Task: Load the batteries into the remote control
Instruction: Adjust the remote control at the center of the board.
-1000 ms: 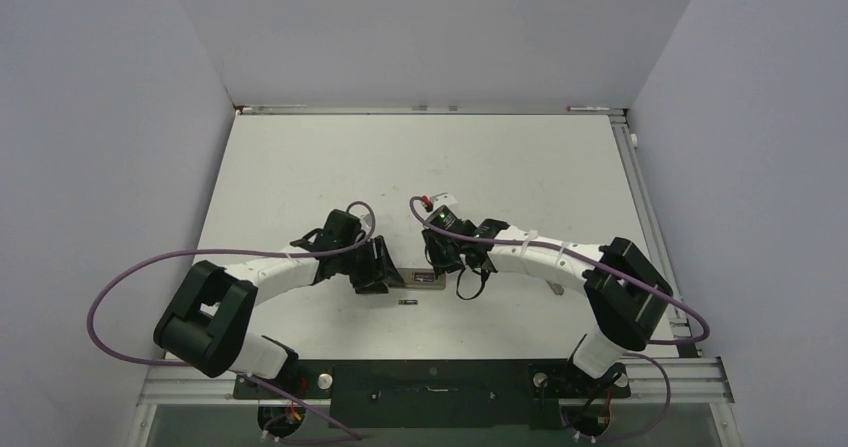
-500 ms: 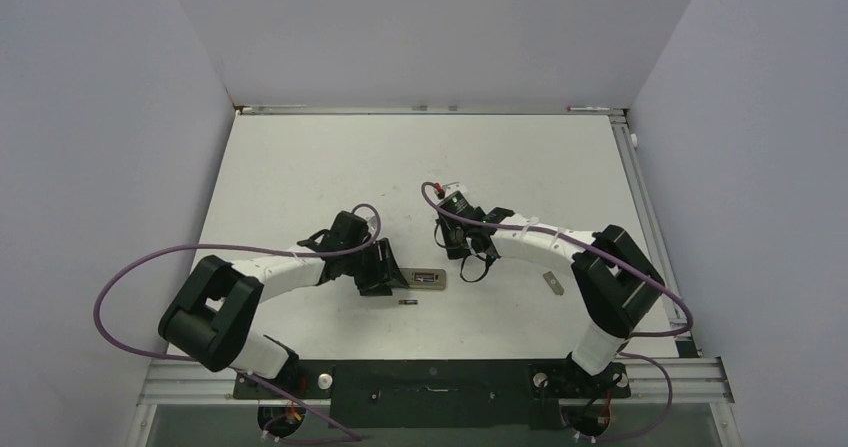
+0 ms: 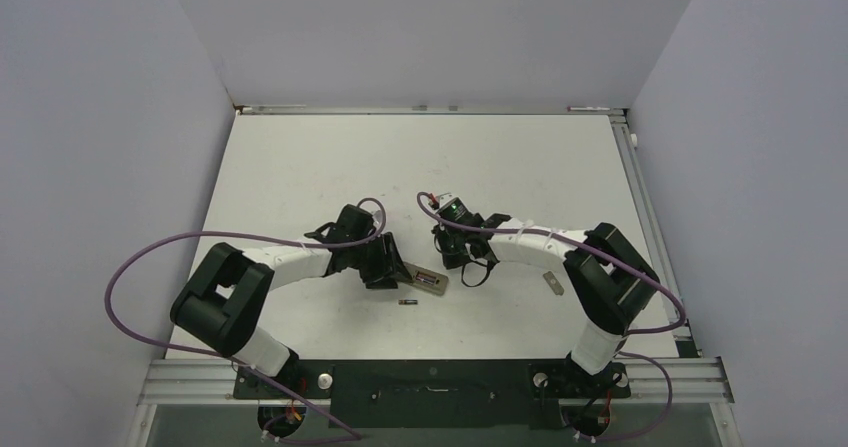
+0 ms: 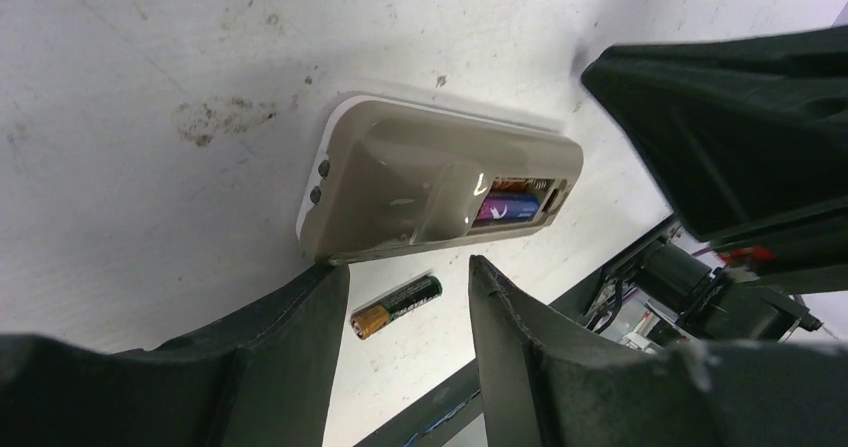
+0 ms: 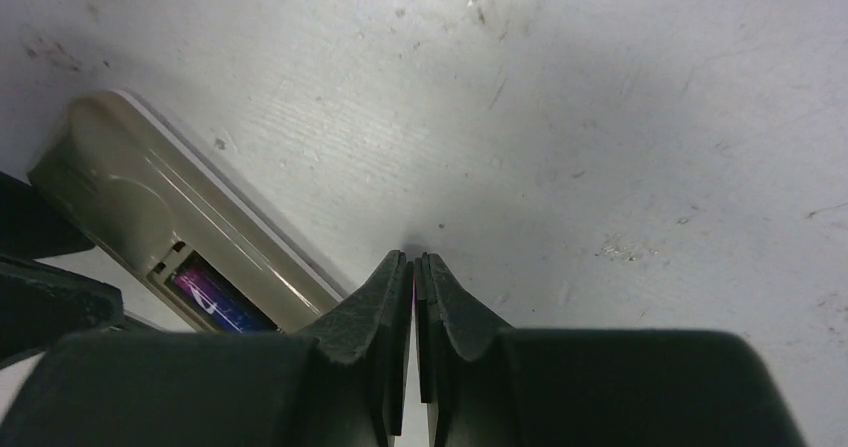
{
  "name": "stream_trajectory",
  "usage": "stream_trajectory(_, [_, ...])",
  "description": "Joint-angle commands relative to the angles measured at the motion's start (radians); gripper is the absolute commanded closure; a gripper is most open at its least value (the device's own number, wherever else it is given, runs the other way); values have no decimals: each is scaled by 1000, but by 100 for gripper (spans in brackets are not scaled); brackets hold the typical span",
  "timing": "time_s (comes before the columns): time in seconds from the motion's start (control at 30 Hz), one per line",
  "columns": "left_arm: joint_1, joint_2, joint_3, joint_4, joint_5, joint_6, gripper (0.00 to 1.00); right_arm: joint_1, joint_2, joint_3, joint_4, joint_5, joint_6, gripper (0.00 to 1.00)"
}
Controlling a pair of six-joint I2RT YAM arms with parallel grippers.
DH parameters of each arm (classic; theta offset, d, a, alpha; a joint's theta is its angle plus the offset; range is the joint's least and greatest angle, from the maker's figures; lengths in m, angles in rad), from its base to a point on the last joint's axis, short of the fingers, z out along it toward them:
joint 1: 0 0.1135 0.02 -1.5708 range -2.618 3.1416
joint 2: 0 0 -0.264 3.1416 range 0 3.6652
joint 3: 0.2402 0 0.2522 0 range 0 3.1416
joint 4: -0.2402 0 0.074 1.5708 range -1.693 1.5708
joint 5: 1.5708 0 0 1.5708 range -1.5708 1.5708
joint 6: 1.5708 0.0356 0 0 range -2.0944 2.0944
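Note:
The remote control (image 4: 420, 187) lies back-up on the table, its battery recess open. One purple battery (image 4: 505, 207) sits in the recess, also seen in the right wrist view as battery (image 5: 215, 302). A second battery (image 4: 395, 306), dark with an orange-gold end, lies loose on the table beside the remote (image 3: 428, 281) as a small cylinder (image 3: 408, 301). My left gripper (image 4: 408, 267) is open, one fingertip at the remote's near edge and nothing between its fingers. My right gripper (image 5: 413, 259) is shut on nothing, its tips on the table just off the remote (image 5: 150, 207).
A small flat grey cover piece (image 3: 551, 283) lies to the right, beside the right forearm. Both grippers, left (image 3: 385, 269) and right (image 3: 452, 257), crowd the remote at the table's middle. Purple cables loop off both arms.
My right gripper has shut and come down beside the remote. The remote has turned a little out of its level lie. My left gripper crept right.

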Motion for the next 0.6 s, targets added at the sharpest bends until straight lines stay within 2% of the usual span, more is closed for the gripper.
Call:
stream_trajectory(0.0, [-5, 42, 48, 0, -45, 31, 55, 29, -35, -46, 25, -10, -16, 91])
stream_trajectory(0.57, [-19, 161, 195, -32, -50, 58, 56, 187, -128, -151, 62, 34, 86, 91])
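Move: The remote control lies between the hands, its middle some 2 cm ahead and 3 cm to the right of the left hand point and about a centimetre below it. From the right hand that middle is about 7 cm left, 2 cm back and 2 cm lower, with the open battery compartment nearer, roughly 4 cm left and 3 cm back. The loose battery lies about 5 cm back and 1 cm right of the left hand. The remote is swung between both hands: the right hand's still closed tips drop about 1 cm early on, then sweep some 7 cm back and slightly left, pushing the compartment end back by its far long side. Meanwhile the left hand, fingers half open, goes about 3 cm forward and 2 cm right at the same height, guiding the rounded end. ##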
